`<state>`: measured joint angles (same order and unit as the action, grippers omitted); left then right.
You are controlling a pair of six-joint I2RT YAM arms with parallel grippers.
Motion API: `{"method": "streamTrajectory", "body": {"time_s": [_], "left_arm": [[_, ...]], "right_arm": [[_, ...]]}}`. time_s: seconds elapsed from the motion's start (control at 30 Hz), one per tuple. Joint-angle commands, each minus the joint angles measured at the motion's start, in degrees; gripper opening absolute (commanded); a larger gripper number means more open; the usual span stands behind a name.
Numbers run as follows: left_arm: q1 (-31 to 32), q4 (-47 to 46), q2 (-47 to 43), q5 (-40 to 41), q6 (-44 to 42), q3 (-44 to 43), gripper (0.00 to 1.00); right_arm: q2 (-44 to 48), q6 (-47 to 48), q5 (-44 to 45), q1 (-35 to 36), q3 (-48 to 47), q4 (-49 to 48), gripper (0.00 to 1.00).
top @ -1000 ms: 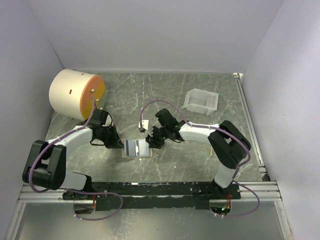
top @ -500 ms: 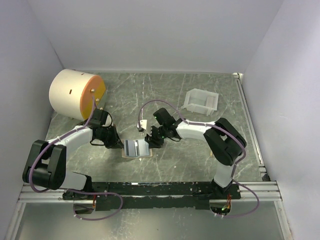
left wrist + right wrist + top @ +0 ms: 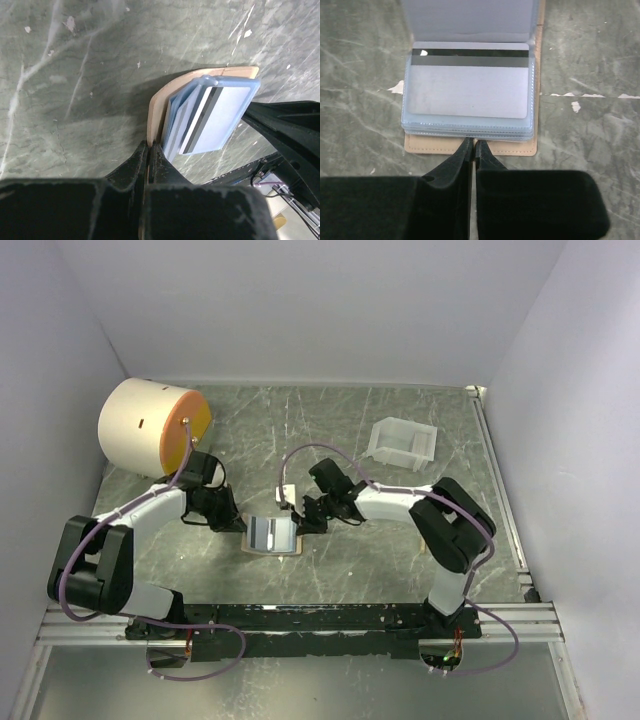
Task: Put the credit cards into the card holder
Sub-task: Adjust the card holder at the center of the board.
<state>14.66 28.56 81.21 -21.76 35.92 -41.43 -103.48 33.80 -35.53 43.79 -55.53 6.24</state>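
Note:
The tan card holder [image 3: 270,534] lies open on the table between my arms. Its pale blue pockets [image 3: 215,117] fan up, and a greyish credit card with a dark stripe [image 3: 470,85] sits inside the top pocket. My left gripper [image 3: 149,146] is shut on the holder's tan cover [image 3: 155,107] at its left edge; it also shows in the top view [image 3: 240,527]. My right gripper [image 3: 473,145] is shut, its tips over the tan edge [image 3: 420,145] and touching the pockets' near rim, with nothing seen between them. It also shows in the top view [image 3: 301,522]. No loose card shows.
A big cream cylinder with an orange face [image 3: 150,427] lies at the back left, close to my left arm. A white box-like tray [image 3: 403,443] stands at the back right. Pale walls enclose the table on three sides.
The holder and my left gripper have barely moved. My right gripper has stayed at the holder's right edge with only small movement.

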Motion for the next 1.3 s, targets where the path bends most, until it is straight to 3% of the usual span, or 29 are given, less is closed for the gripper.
{"method": "streamTrajectory", "body": {"time_s": [0.0,0.23,0.37,0.8,0.97,1.27], "left_arm": [[-0.5,2.0,0.5,2.6,-0.9,-1.6,0.07],[-0.8,2.6,1.6,4.1,-0.8,-2.1,0.07],[-0.8,3.1,1.9,5.4,-0.9,-2.6,0.07],[-0.9,3.1,2.4,5.8,-0.9,-2.4,0.07],[-0.9,3.1,2.7,5.7,-1.0,-2.3,0.07],[-0.9,3.0,3.0,5.7,-0.9,-2.3,0.07]], "right_arm": [[4.2,1.8,-3.4,-0.4,3.8,-3.2,0.0],[8.5,5.6,-5.2,-1.6,7.0,-0.7,0.0],[12.3,3.7,-7.4,-1.6,9.5,-4.0,0.0],[18.4,-9.5,-8.8,-1.5,22.1,-29.3,0.0],[17.7,-15.3,-4.7,-1.6,25.1,-37.7,0.0],[17.0,-35.1,7.9,-1.4,33.2,-60.5,0.0]]}}
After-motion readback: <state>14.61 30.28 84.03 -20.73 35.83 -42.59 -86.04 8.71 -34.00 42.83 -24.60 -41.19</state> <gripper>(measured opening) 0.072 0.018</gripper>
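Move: The open card holder lies between the two hands, both already on it: its middle is about 6 cm to the right and 2 cm back of the left hand, and about 6 cm to the left of the right hand, level with it, some 1 cm lower than either. The orange-ended drum stands roughly 24 cm ahead and 20 cm left of the left hand; the white basket is about 19 cm ahead and 24 cm right of the right hand. Keep the left gripper pinching the card holder's left edge, letting it sink only about 1 cm. With the right fingers shut on the strap at the opposite edge, lift about 5 cm while drawing 3 cm back and a little right; tip the fingers up towards level by some 25 degrees, finally swinging them clockwise about 15 degrees. ##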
